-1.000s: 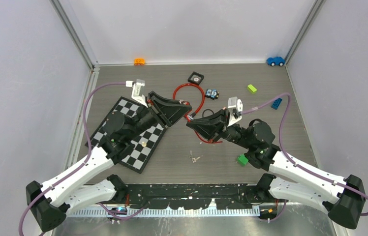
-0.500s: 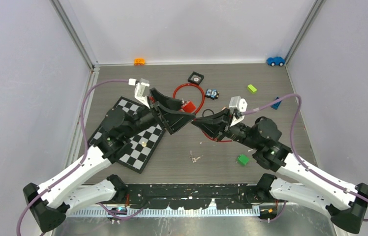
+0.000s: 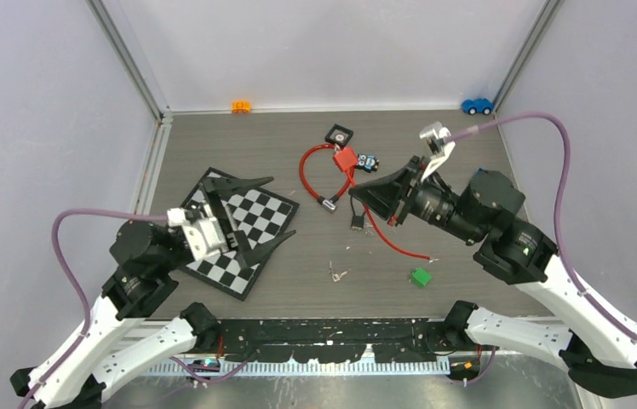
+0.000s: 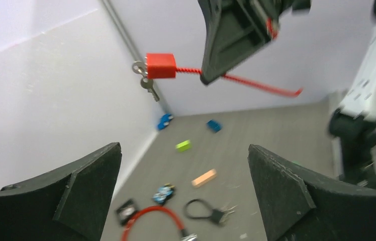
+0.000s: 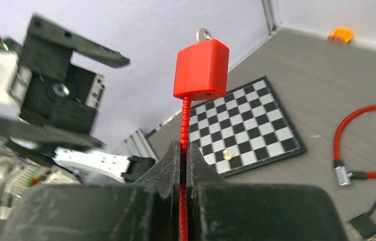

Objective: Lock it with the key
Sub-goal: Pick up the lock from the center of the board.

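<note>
The red lock [image 5: 201, 70] hangs in the air on its beaded red cable [image 5: 185, 118], and my right gripper [image 5: 183, 145] is shut on that cable just below the lock body. A key [image 4: 139, 68] sticks out of the lock's far end with a second key [image 4: 150, 89] dangling from it. From above, the lock [image 3: 346, 159] sits off the tip of the right gripper [image 3: 359, 189] with the cable tail sticking out in the air. My left gripper [image 3: 255, 213] is open over the chessboard [image 3: 264, 209], well away from the lock, with nothing between its fingers [image 4: 95, 175].
A red cable loop [image 3: 307, 166] and a black loop with keys [image 4: 211, 211] lie on the table. Loose keys [image 3: 337, 274], a green block [image 3: 420, 276], a black square piece [image 3: 339, 135], a small blue toy [image 3: 367, 160], an orange brick [image 3: 241, 106] and a blue car [image 3: 476, 106] are scattered around.
My left gripper opened, let go at the lock and drew back to the near left over the chessboard. The right gripper carried the lock up and toward the back right.
</note>
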`<state>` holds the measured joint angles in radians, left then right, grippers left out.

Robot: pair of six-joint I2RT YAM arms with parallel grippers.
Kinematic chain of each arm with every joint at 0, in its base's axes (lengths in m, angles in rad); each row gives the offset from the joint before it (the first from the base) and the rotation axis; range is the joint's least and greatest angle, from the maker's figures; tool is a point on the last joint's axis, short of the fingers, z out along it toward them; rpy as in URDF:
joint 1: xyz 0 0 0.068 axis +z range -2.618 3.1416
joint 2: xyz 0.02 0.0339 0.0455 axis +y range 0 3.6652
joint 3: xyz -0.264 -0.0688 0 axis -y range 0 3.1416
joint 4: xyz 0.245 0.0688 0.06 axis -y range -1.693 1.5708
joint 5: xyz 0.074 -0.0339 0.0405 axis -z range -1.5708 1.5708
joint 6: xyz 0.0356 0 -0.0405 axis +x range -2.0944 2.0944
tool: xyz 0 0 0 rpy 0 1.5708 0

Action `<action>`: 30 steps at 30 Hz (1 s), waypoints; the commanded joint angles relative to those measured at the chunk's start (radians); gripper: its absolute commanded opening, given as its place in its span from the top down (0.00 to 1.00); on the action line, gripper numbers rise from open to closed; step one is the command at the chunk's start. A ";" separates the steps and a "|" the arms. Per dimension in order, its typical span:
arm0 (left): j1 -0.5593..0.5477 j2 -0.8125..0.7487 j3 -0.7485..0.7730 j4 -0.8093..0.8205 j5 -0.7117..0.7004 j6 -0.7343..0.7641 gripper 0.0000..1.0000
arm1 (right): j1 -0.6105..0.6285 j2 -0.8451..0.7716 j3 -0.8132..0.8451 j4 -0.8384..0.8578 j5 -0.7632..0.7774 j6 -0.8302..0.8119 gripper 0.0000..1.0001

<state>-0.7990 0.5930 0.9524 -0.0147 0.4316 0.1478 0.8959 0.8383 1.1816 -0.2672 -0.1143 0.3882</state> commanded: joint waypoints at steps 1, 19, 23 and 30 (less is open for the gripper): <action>0.000 0.059 0.001 -0.145 -0.018 0.503 0.00 | 0.003 0.096 0.193 -0.188 0.034 0.284 0.99; -0.019 0.178 0.089 -0.109 -0.077 0.891 0.25 | 0.003 0.299 0.361 -0.420 -0.060 0.534 0.99; -0.031 0.171 0.084 -0.114 -0.043 0.889 0.30 | 0.002 0.313 0.348 -0.421 -0.048 0.528 0.99; -0.053 0.183 0.108 -0.224 0.032 0.868 0.36 | 0.001 0.321 0.338 -0.408 -0.051 0.527 0.99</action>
<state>-0.8387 0.7773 1.0164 -0.2028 0.4080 1.0145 0.8959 1.1694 1.4963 -0.7269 -0.1513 0.9012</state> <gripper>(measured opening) 0.668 0.051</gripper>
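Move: The red lock, held by its beaded shackle in the right gripper, stands some 8 cm ahead of the empty, wide-open left hand, about 10 cm to its right and nearly level in height. From the left hand, the right gripper's tips are about 3 cm ahead and 13 cm right; the key ring is roughly 10 cm ahead and 9 cm right. From the right hand point, the lock lies about 5 cm ahead, 3 cm left and 2 cm above. Left gripper goes about 7 cm forward-down, eases back, part-closing; right carries the lock down-left, tipping some 40 degrees. ##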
